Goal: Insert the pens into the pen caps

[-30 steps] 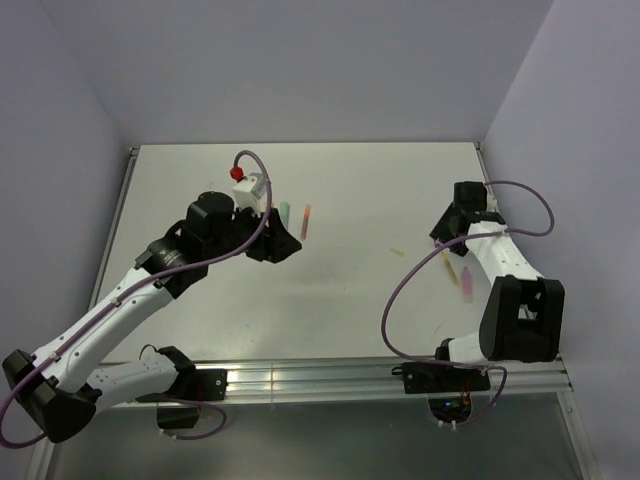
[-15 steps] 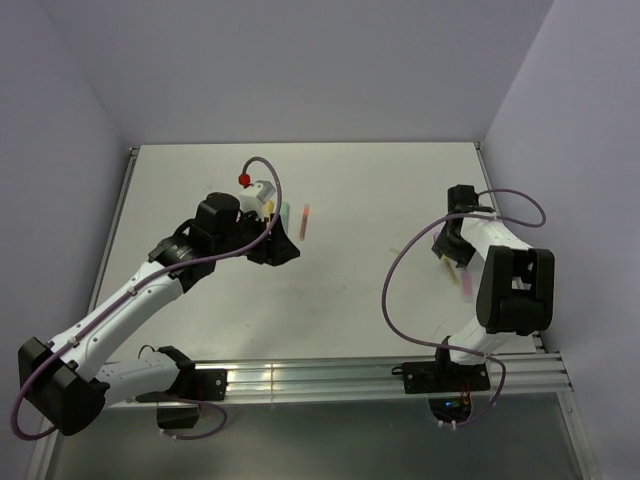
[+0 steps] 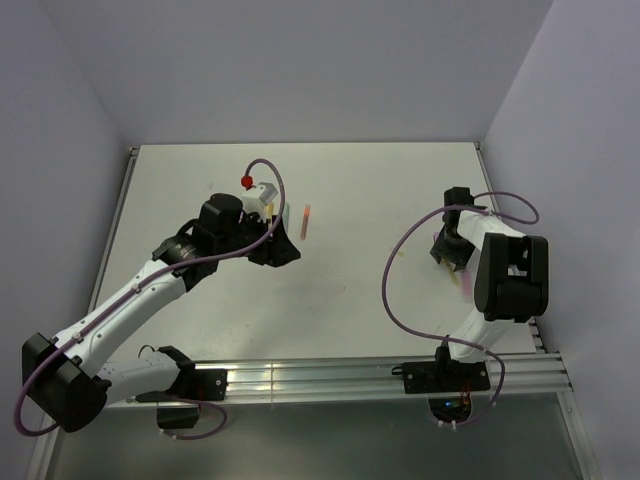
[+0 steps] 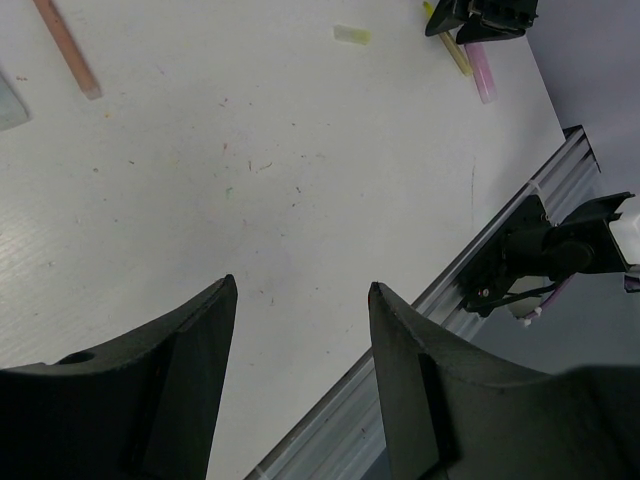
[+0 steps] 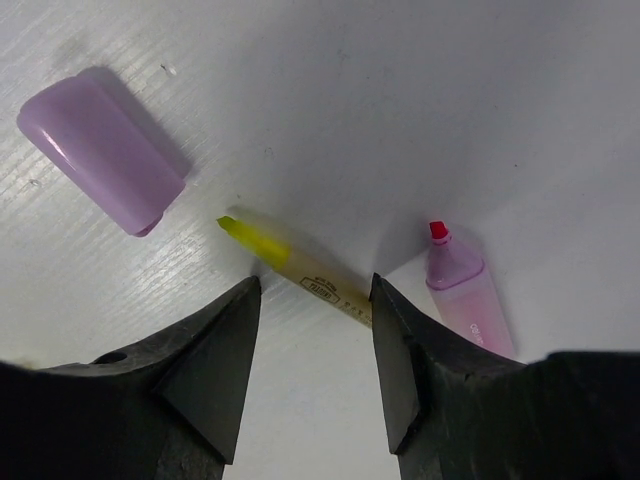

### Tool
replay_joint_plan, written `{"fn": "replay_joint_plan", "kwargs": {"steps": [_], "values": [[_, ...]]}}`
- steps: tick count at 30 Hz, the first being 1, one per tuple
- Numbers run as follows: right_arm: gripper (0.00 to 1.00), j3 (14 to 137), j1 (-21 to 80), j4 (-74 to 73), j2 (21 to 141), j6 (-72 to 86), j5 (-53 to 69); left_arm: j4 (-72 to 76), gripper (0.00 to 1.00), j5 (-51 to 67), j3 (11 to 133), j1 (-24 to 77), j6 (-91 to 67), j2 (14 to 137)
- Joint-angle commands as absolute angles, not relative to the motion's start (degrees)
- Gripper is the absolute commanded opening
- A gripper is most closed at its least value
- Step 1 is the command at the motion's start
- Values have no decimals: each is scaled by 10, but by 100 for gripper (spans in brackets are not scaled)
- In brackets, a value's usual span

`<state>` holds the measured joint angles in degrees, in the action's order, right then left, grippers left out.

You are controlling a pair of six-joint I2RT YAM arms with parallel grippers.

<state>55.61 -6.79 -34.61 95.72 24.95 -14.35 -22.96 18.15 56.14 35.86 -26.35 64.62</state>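
Observation:
My right gripper (image 5: pixel 315 285) is open, low over the table. A yellow pen (image 5: pixel 300 265) lies slantwise just past its fingertips, its tail running under the right finger. A purple pen cap (image 5: pixel 100 150) lies to the upper left and a pink pen (image 5: pixel 465 290) with a red tip to the right. My left gripper (image 4: pixel 300 285) is open and empty above bare table. An orange-red pen (image 3: pixel 305 220) lies just to its right in the top view. A small yellow pen cap (image 4: pixel 352 35) sits farther off.
A mint piece (image 4: pixel 8 100) shows at the left edge of the left wrist view. The aluminium rail (image 3: pixel 330 378) runs along the near table edge. Walls close the table (image 3: pixel 360 190) at the back and right. A purple cable (image 3: pixel 395 280) loops beside the right arm.
The right arm has folded in and its gripper has come down and nearer, over the yellow and pink pens. The left gripper has shifted slightly and stays open.

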Motion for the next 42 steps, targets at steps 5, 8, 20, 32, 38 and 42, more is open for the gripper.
{"fn": "replay_joint_plan", "kwargs": {"steps": [5, 8, 20, 32, 38, 42], "values": [[50, 570, -71, -328, 965, 243, -140, -204, 60, 188, 559, 359, -254, 651], [46, 570, -72, -328, 965, 243, -137, -204, 60, 188, 556, 359, -253, 650], [32, 574, -72, -331, 972, 243, -119, -200, 60, 190, 551, 353, -255, 647], [15, 535, -71, -314, 968, 251, -102, -198, 60, 199, 548, 349, -258, 649], [0, 498, -70, -291, 951, 258, -91, -188, 60, 227, 541, 335, -265, 650], [0, 475, -50, -286, 899, 270, -81, -168, 60, 253, 537, 328, -275, 643]]}}
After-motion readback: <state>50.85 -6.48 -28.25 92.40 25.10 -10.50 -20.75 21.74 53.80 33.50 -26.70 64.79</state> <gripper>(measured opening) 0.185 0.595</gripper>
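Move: The yellow pen lies right between the right hand's open fingers, its middle about 1 cm back, 1 cm right and 1 cm below. From that hand the purple cap is some 8 cm ahead and 2 cm left, the pink pen 5 cm back and 6 cm right, and the pale yellow cap 5 cm ahead and 13 cm left. From the left hand the yellow pen is roughly 49 cm right, 5 cm ahead and 20 cm below. The right fingers close and pinch the yellow pen near its tip, edging about 1.5 cm left at table height. ##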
